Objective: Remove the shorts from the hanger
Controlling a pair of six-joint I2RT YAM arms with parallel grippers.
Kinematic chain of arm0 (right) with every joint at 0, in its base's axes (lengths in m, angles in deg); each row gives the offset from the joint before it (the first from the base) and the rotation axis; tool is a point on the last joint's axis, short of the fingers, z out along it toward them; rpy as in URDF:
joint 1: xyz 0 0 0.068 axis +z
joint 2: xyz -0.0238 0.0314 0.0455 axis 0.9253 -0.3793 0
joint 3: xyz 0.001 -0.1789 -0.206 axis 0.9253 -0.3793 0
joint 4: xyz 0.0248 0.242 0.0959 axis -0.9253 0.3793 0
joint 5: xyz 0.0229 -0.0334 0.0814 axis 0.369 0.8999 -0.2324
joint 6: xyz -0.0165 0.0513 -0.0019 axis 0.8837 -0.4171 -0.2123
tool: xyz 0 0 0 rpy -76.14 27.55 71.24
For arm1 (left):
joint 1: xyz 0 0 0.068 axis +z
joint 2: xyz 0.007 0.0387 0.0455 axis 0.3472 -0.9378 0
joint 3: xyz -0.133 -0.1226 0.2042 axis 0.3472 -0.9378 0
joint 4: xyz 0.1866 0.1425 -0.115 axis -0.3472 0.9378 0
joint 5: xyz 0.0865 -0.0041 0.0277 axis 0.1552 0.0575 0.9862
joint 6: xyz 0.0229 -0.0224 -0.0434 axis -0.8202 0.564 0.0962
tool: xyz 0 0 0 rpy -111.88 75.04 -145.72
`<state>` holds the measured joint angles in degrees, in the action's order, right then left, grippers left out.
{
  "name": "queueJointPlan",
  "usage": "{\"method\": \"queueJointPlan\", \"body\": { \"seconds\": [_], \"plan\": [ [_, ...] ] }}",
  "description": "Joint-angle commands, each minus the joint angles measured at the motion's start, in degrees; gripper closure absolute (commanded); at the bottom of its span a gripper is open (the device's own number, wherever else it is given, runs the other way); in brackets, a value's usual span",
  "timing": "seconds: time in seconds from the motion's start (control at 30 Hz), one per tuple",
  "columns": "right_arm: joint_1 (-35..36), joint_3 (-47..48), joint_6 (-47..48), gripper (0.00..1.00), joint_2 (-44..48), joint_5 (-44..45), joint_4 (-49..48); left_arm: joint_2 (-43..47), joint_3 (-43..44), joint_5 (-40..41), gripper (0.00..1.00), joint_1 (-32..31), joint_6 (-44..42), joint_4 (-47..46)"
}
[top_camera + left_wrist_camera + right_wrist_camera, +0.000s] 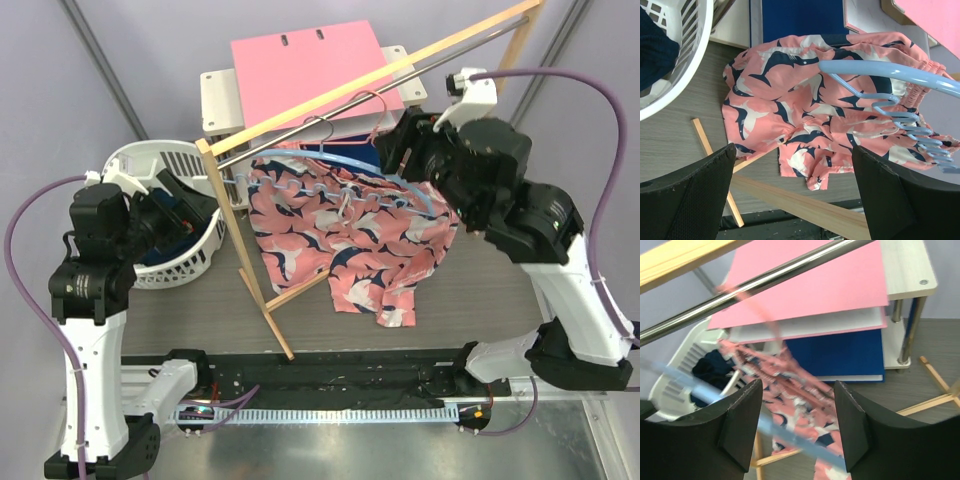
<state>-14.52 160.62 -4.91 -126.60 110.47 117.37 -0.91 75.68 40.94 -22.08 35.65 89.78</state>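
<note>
The salmon pink printed shorts (345, 240) hang over a light blue hanger (340, 190) under the rack's rod, their legs hanging down above the table. They fill the left wrist view (800, 100), with the blue hanger (880, 70) across their waistband. The navy shorts (655, 55) lie in the white basket (150, 160). My left gripper (190, 205) is open and empty beside the basket, facing the printed shorts (794, 150). My right gripper (395, 150) is closing just under the rod, above the shorts' waistband (797, 385). The right wrist view is blurred.
A wooden rack with a metal rod (765, 285) stands slanted across the table; its foot (270, 300) reaches towards the near edge. A pink hanger (375, 100) hooks on the rod. Behind stands a white shelf (225, 95) with a pink sheet (310, 60) and a blue binder (800, 20).
</note>
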Motion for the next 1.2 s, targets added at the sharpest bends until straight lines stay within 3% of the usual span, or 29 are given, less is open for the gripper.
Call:
{"method": "queueJointPlan", "body": {
  "seconds": [0.0, 0.27, 1.17],
  "plan": [
    [-8.89, 1.10, -0.03, 0.36, 0.34, -17.43, -3.32, 0.68, 2.44, -2.21, 0.04, 0.00, -1.02, 1.53],
    [-13.55, -4.69, -0.55, 0.37, 1.04, -29.21, -10.62, 0.42, 2.44, -3.44, 0.04, 0.00, -0.50, 2.06],
    [-15.13, -23.07, -2.66, 0.64, 5.79, -22.71, -32.50, 3.06, -5.29, -5.82, 0.05, 0.00, 5.04, 1.27]
  ]
}}
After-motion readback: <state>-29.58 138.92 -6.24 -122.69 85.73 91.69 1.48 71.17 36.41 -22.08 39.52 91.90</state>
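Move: Just in front of the right fingertips is the neck of the pink hanger: roughly 6 cm ahead, 3 cm left and 3 cm below. The steel rail passes about 8 cm straight above that neck. The blue hanger's middle is some 12 cm left of the hand, 2 cm back and 8 cm lower. The pink shorts lie about 3 cm ahead, 6 cm left and 25 cm below. From the left hand the neck is about 36 cm right, 9 cm ahead and 10 cm higher. Reaching in under the rail, the right hand goes about 5 cm forward, with some 3 cm left and down, turning about 10 degrees counter-clockwise. It brings its half-open fingers either side of the pink hanger's neck and narrows them to roughly a third open; a firm pinch can't be seen. The left hand, still wide open, sinks a couple of centimetres and eases back and right. ##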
